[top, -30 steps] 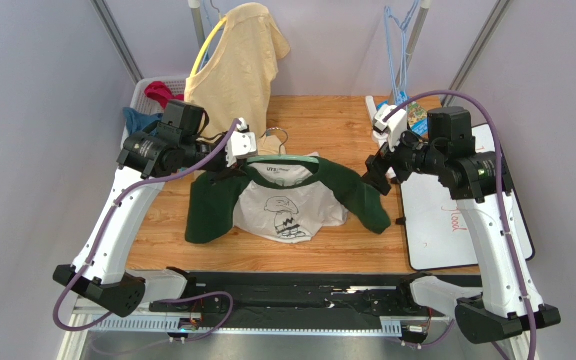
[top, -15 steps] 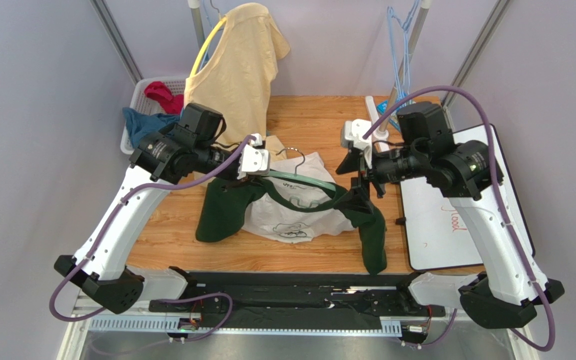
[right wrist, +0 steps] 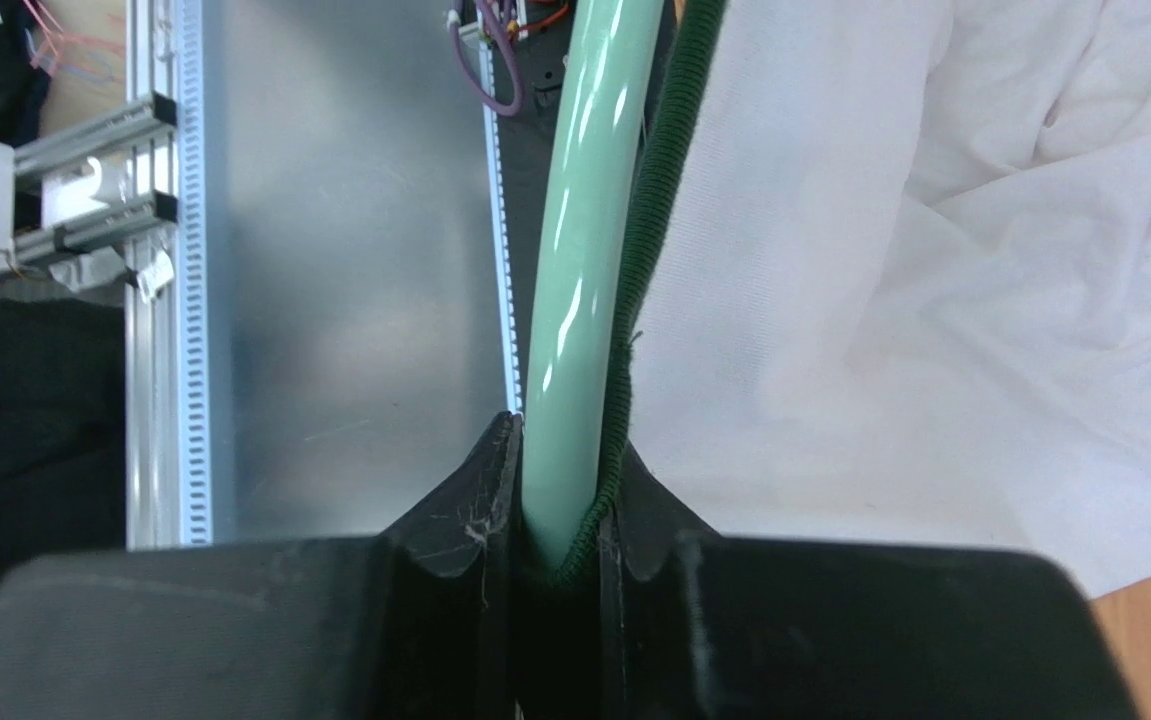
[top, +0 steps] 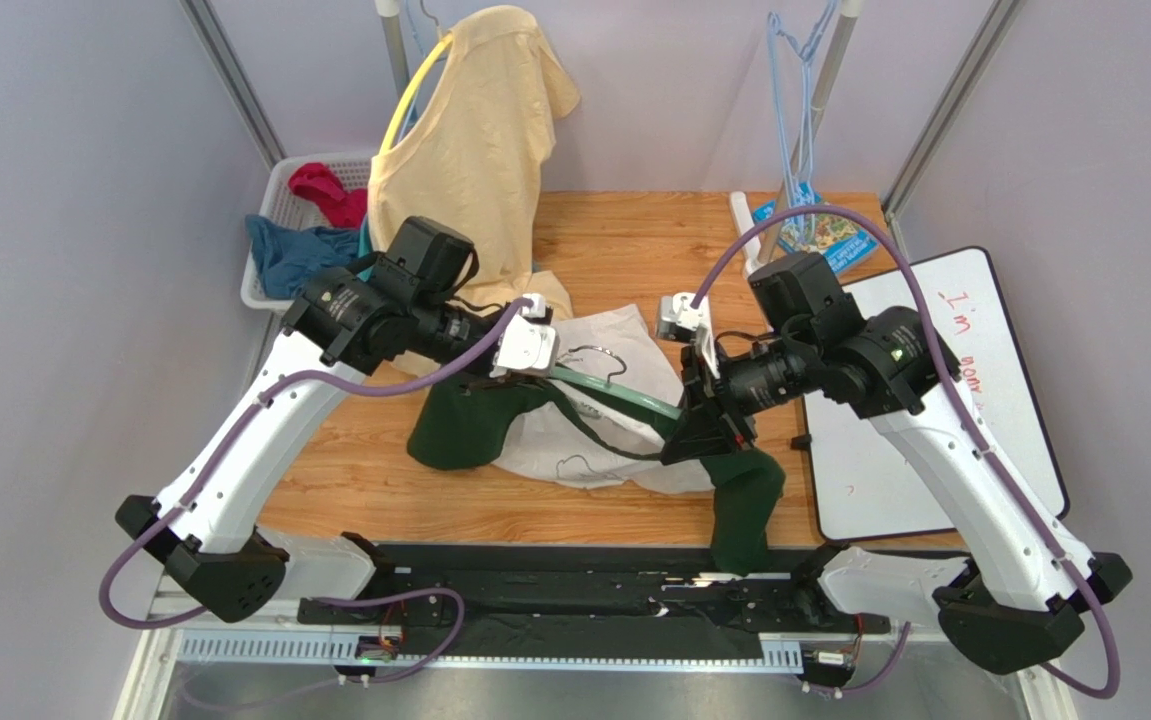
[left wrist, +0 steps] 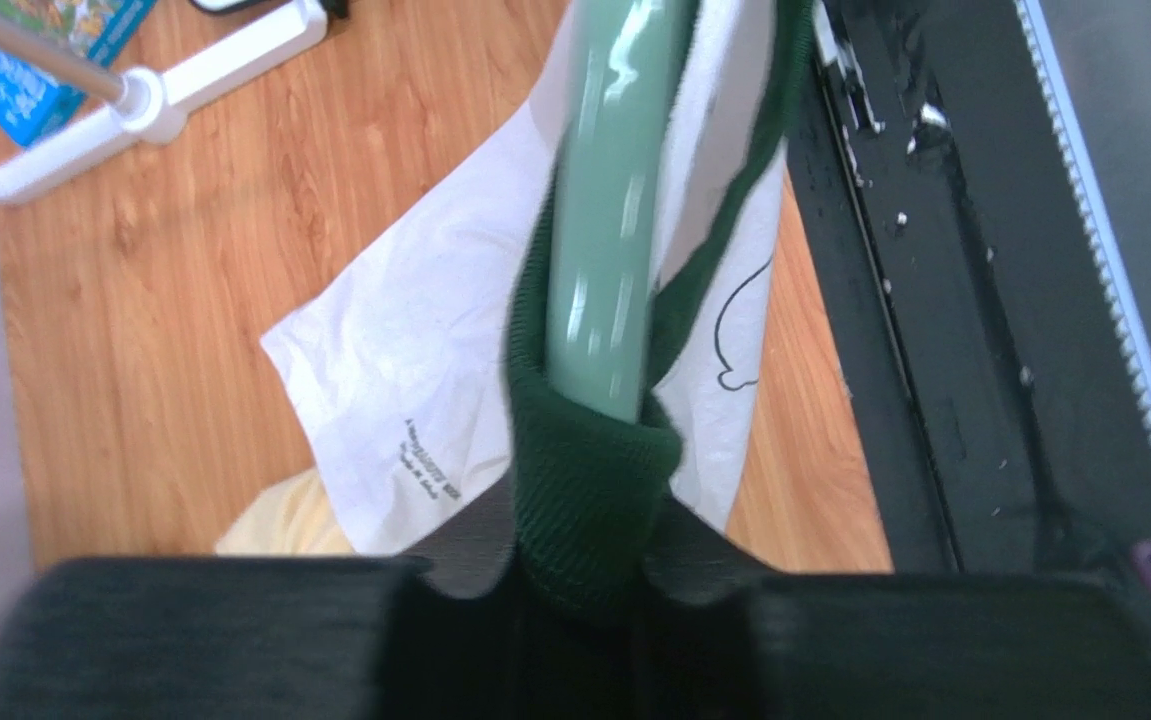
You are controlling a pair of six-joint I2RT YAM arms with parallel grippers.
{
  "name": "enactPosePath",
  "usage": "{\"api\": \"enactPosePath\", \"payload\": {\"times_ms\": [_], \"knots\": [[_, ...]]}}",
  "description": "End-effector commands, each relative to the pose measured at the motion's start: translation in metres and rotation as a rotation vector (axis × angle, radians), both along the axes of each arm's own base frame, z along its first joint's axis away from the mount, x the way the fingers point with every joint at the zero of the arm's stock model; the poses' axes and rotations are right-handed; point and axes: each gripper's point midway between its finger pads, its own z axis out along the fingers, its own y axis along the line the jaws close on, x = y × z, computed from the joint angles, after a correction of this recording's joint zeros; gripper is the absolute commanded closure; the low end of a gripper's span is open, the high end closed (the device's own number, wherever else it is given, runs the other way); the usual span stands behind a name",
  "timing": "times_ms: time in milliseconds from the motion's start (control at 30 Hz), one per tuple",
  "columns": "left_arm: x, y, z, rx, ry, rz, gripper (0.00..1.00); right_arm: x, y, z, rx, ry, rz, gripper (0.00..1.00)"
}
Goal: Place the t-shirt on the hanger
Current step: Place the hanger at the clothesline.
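Note:
The t-shirt is bunched at the table's middle front, with its white body crumpled. One dark green sleeve lies to the left, and the other sleeve hangs over the front edge. The pale green hanger runs through the collar between both grippers. My left gripper is shut on the green collar wrapped over the hanger's end. My right gripper is shut on the hanger's other arm, with the collar rib pinched beside it. In the right wrist view the white fabric fills the right side.
A yellow-tan shirt hangs at the back on a yellow hanger. Light blue hangers hang at the back right. A white basket of clothes stands at the back left. A whiteboard lies to the right, with a small book behind it.
My right gripper swung left to the hanger and closed on its arm and the collar. The left gripper carried its end rightward. The shirt bunched up and its right sleeve slid over the front edge.

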Motion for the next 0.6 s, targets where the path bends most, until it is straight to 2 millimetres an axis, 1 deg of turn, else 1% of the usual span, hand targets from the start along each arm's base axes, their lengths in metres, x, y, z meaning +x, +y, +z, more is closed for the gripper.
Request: {"api": "enactPosePath", "payload": {"times_ms": [0, 33, 67, 100, 133, 167, 200, 233, 267, 300, 333, 367, 400, 433, 467, 500, 533, 567], "knots": [[0.019, -0.012, 0.035, -0.144, -0.014, 0.119, 0.64, -0.003, -0.006, 0.026, 0.081, 0.07, -0.122, 1.0], [0.024, -0.007, 0.04, -0.164, -0.01, 0.163, 0.36, 0.003, -0.004, 0.032, 0.099, 0.112, -0.166, 1.0], [0.028, -0.006, 0.05, -0.215, 0.024, 0.217, 0.19, 0.008, -0.004, 0.035, 0.11, 0.127, -0.201, 1.0], [0.026, 0.0, 0.061, -0.257, 0.019, 0.253, 0.03, 0.019, -0.007, 0.036, 0.119, 0.145, -0.257, 1.0], [0.033, 0.009, 0.069, -0.291, 0.03, 0.315, 0.01, 0.028, -0.005, 0.042, 0.15, 0.151, -0.292, 1.0], [0.039, 0.013, 0.084, -0.348, 0.006, 0.346, 0.01, 0.029, -0.006, 0.047, 0.171, 0.225, -0.349, 1.0], [0.036, 0.02, 0.097, -0.397, 0.042, 0.402, 0.01, 0.036, -0.007, 0.048, 0.187, 0.261, -0.39, 1.0], [0.043, 0.031, 0.106, -0.431, 0.035, 0.454, 0.01, 0.044, -0.005, 0.056, 0.226, 0.246, -0.409, 1.0], [0.046, 0.036, 0.119, -0.474, 0.007, 0.477, 0.01, 0.047, -0.004, 0.064, 0.252, 0.287, -0.455, 1.0], [0.043, 0.045, 0.132, -0.514, 0.002, 0.519, 0.01, 0.056, -0.005, 0.072, 0.281, 0.282, -0.486, 1.0], [0.044, 0.048, 0.143, -0.548, -0.034, 0.534, 0.01, 0.066, -0.002, 0.088, 0.332, 0.241, -0.5, 1.0], [0.048, 0.055, 0.15, -0.569, -0.065, 0.591, 0.01, 0.075, -0.003, 0.097, 0.352, 0.227, -0.541, 1.0], [0.042, 0.061, 0.157, -0.599, -0.092, 0.614, 0.01, 0.087, 0.0, 0.104, 0.364, 0.237, -0.573, 1.0], [0.042, 0.065, 0.166, -0.633, -0.123, 0.635, 0.01, 0.093, 0.001, 0.128, 0.411, 0.18, -0.584, 1.0], [0.049, 0.074, 0.168, -0.648, -0.143, 0.703, 0.01, 0.108, -0.002, 0.138, 0.426, 0.137, -0.648, 1.0], [0.046, 0.08, 0.175, -0.671, -0.166, 0.734, 0.01, 0.127, 0.002, 0.139, 0.42, 0.139, -0.677, 1.0], [0.049, 0.085, 0.175, -0.673, -0.17, 0.768, 0.01, 0.134, 0.0, 0.164, 0.469, 0.064, -0.692, 1.0], [0.056, 0.093, 0.177, -0.667, -0.186, 0.831, 0.01, 0.145, 0.001, 0.169, 0.475, 0.048, -0.713, 1.0]]}}
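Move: Straight ahead of the right hand, which holds the hanger's right end and the collar, the clothesline runs across out of view, about 40 cm out and 25 cm higher. The blue hangers are some 38 cm ahead, 17 cm right and 12 cm up; the yellow shirt is about 35 cm ahead, 32 cm left, at hand height. From the left hand, still gripping the collar at the hanger's other end, that clothesline spot is about 32 cm ahead, 20 cm right and 25 cm up. Opening wide, the left hand lets go of the collar and hanger end, eases forward, then lifts about 15 cm and draws off left, its fingers swinging level and towards forward. The right hand keeps its pinch and carries the hanger some 10 cm forward and 7 cm up towards the clothesline, turning nearly 40 degrees clockwise. ##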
